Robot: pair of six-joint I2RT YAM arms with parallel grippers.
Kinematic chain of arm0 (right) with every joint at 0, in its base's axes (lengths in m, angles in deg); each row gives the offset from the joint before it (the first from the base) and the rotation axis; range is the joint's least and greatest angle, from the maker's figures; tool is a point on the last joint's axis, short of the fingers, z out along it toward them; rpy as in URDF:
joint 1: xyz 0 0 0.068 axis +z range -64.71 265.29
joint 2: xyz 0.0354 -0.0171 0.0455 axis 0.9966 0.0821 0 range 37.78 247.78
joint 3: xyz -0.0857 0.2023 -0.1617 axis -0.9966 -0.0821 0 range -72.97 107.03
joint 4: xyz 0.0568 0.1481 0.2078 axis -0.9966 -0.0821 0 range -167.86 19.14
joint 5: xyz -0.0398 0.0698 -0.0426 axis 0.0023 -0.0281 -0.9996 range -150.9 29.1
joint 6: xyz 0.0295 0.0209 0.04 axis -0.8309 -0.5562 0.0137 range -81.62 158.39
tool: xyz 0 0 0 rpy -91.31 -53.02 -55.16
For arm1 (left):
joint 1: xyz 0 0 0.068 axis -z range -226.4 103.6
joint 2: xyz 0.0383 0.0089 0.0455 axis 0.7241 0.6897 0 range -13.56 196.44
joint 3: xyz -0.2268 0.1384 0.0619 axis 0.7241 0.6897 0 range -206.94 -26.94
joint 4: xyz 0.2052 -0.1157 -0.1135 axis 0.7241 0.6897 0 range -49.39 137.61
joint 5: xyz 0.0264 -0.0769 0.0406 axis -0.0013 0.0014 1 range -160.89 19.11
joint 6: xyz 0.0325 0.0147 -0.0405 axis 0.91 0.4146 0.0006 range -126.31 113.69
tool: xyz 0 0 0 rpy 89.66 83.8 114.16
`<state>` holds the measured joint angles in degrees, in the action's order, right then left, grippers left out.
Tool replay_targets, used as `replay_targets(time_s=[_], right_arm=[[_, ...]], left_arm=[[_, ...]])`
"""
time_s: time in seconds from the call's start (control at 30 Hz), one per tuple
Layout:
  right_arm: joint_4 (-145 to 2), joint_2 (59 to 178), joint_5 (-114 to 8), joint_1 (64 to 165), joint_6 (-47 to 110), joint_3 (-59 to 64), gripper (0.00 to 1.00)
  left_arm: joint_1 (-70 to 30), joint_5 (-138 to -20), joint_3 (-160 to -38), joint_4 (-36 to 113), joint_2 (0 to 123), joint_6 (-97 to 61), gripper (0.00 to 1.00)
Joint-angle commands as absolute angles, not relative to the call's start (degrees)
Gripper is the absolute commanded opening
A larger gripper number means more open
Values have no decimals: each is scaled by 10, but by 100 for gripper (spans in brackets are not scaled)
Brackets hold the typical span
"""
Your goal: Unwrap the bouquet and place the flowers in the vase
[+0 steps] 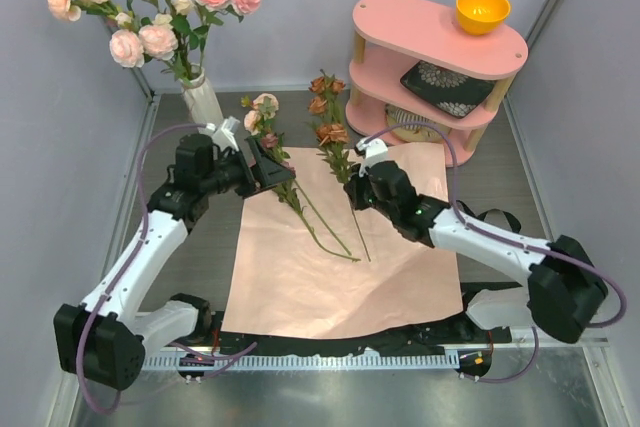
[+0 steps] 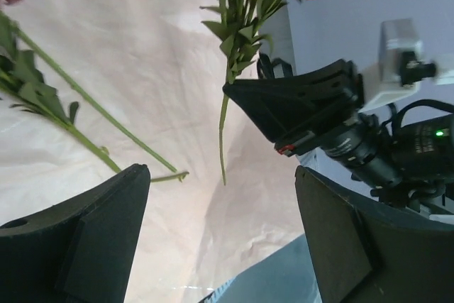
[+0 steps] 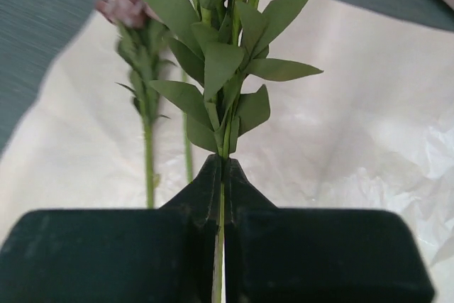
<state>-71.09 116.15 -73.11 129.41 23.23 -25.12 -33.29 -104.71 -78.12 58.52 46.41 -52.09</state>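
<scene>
The bouquet lies unwrapped, its pink paper (image 1: pixel 330 277) spread flat on the table. The white ribbed vase (image 1: pixel 203 99) at the back left holds several pink and peach flowers (image 1: pixel 160 7). A mauve rose (image 1: pixel 264 110) lies on the paper's far left part, its stem (image 2: pixel 85 115) running toward the middle. My right gripper (image 1: pixel 357 190) is shut on the leafy stem (image 3: pixel 222 140) of a rust-brown rose (image 1: pixel 329 107), just below its leaves. My left gripper (image 1: pixel 272 173) hovers open over the mauve rose's stem, with its fingers (image 2: pixel 78 246) wide apart and only stem ends and paper in view between them.
A pink three-tier shelf (image 1: pixel 430 47) stands at the back right, with an orange bowl (image 1: pixel 482 9) on top and a dark patterned plate (image 1: pixel 445 87) on the middle tier. A black ribbon (image 1: pixel 495 217) lies right of the paper. Grey walls close in both sides.
</scene>
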Motion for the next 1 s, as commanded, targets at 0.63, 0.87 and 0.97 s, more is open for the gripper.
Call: replay_targets(time_s=[0.63, 0.87, 0.97], right_arm=[[-534, 991, -498, 1293, 203, -360, 1], [-541, 985, -487, 1292, 211, -363, 1], [-544, 984, -488, 1292, 213, -364, 1]], left_arm=[[-167, -1038, -841, 381, 626, -542, 57], [-165, -1058, -843, 367, 633, -552, 39], [-165, -1053, -850, 376, 633, -541, 15]])
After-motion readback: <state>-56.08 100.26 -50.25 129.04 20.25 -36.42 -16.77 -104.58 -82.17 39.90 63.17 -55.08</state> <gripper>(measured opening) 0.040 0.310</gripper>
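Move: The brown roses' leafy stem, already held by the right fingers, is about 13 cm right of the left hand, 6 cm ahead and 7 cm lower; the nearest rose heads are some 11 cm right and 11 cm ahead. Under the left hand the mauve flowers lie on the paper, around 7 cm ahead, 6 cm right and 22 cm down. The open left gripper sits roughly 16 cm left of the right hand, 1 cm back and 11 cm higher. The brown roses stay pinched in the shut right fingers and are lifted about 7 cm and drawn back about as far, a little left, while that hand rolls its left side up and swings counter-clockwise, some 20 degrees each. To meet them the left hand sweeps about 11 cm right, turning 15 degrees clockwise, dipping briefly and coming up again as its fingers narrow around the leafy stem just beyond the right fingertips. ##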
